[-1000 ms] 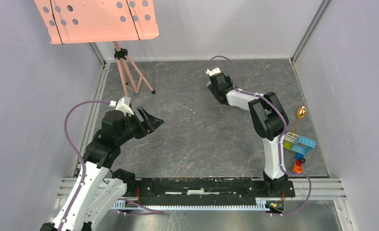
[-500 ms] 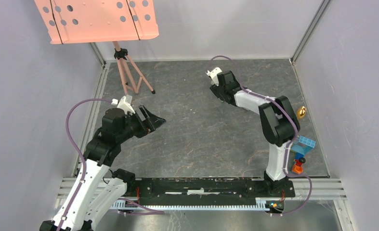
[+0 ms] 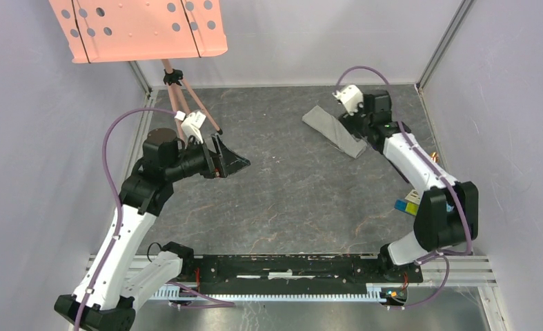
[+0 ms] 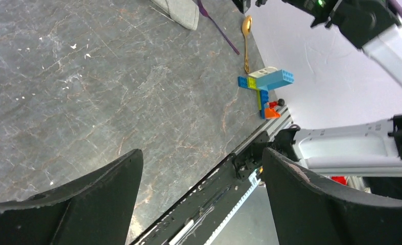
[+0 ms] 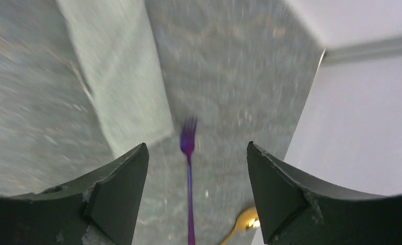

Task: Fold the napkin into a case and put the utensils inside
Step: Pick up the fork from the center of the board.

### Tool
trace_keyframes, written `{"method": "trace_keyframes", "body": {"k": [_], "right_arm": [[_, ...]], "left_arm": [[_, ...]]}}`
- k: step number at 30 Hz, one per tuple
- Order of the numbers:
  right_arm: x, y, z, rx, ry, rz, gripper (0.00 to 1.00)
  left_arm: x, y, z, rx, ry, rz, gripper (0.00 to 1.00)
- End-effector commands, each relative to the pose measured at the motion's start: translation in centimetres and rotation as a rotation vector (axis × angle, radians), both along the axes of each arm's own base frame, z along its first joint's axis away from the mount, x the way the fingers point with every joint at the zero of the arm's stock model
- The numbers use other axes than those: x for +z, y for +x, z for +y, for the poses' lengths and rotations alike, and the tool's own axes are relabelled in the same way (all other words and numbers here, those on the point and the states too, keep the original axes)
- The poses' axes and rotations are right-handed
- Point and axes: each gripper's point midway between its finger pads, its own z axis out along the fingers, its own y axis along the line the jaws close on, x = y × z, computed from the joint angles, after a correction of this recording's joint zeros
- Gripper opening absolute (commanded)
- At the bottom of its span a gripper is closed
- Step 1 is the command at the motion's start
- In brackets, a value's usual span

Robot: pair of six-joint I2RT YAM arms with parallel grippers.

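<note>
The napkin (image 3: 334, 131) lies folded as a narrow grey strip, the case, at the back right of the floor. My right gripper (image 3: 366, 131) hovers open and empty just right of its near end. In the right wrist view the case (image 5: 122, 76) is at the left, the purple fork (image 5: 188, 148) lies between my open jaws, and the spoon's gold bowl (image 5: 247, 220) is at the bottom. My left gripper (image 3: 235, 163) is open and empty, held in the air at the left. The left wrist view shows the case's end (image 4: 181, 13), the fork (image 4: 216, 25) and the spoon (image 4: 246, 25).
Toy blocks (image 4: 265, 84) lie by the right wall near the front rail, partly behind the right arm in the top view (image 3: 410, 203). A salmon perforated panel (image 3: 137, 27) on a tripod (image 3: 185, 103) stands at the back left. Walls enclose the floor.
The right arm has swung to the right and uncovered the folded napkin. The left arm has moved back and a little to the right, jaws still open.
</note>
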Motion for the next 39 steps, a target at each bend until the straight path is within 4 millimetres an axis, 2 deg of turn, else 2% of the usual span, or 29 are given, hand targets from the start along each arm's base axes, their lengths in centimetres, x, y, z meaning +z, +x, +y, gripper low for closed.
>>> {"method": "trace_keyframes", "body": {"k": [1, 4, 5, 7, 9, 12, 15, 19, 29, 37, 39], "right_arm": [[-5.1, -0.9, -5.9, -0.064, 0.032, 0.223, 0.75], [-8.2, -1.2, -7.4, 0.003, 0.052, 0.331, 0.63], [-9.2, -1.3, -8.8, -0.010, 0.040, 0.357, 0.62], [-10.7, -1.5, -10.8, -0.058, 0.001, 0.370, 0.67], [-12.2, -1.9, -12.1, -0.082, 0.044, 0.391, 0.73], [-14.0, -2.5, -13.9, -0.122, 0.142, 0.450, 0.72], [-14.6, -2.5, -14.9, -0.127, 0.200, 0.451, 0.68], [-15.4, -2.6, -15.6, -0.126, 0.260, 0.480, 0.59], [-16.4, -1.8, -14.5, -0.092, 0.335, 0.483, 0.57], [-18.2, -1.5, -13.7, -0.095, 0.324, 0.535, 0.42], [-18.7, -1.5, -13.7, -0.101, 0.327, 0.548, 0.36]], "left_arm": [[1.0, -0.2, -0.2, -0.112, 0.077, -0.124, 0.93], [-0.6, 0.5, -0.1, -0.119, 0.127, -0.126, 0.93], [-1.1, 0.6, 0.0, -0.121, 0.140, -0.122, 0.92], [-1.8, 1.0, 0.0, -0.121, 0.154, -0.111, 0.92], [-2.2, 1.0, -0.2, -0.131, 0.153, -0.104, 0.92], [-2.9, 0.9, -0.7, -0.160, 0.166, -0.093, 0.92], [-3.6, 0.9, -1.2, -0.180, 0.185, -0.080, 0.92], [-3.6, 0.3, -2.1, -0.232, 0.171, -0.064, 0.91], [-3.3, -0.1, -2.6, -0.269, 0.150, -0.053, 0.91], [-3.4, 0.1, -2.5, -0.259, 0.158, -0.058, 0.90], [-3.3, 0.2, -2.4, -0.255, 0.161, -0.062, 0.90]]}}
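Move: The fork's middle lies roughly 15 cm to the right of the right hand, 4 cm nearer the bases and about 19 cm below. At table height, the folded napkin's middle sits about 6 cm ahead of that hand and 4 cm to its left. The gold spoon is some 27 cm to the hand's right and 8 cm back. From the left hand, the fork is about 53 cm to the right, 18 cm ahead and 30 cm lower. Down about 18 cm and to the right some 14 cm, fast at first and then easing, the right hand leaves the air beside the napkin for the fork, tipping its fingers about 30 degrees steeper and rolling its left side up. The fingers narrow to roughly half their gap, straddling the upper handle just behind the neck, not yet shut. The open left hand sinks about 4 cm and shifts slightly right. ##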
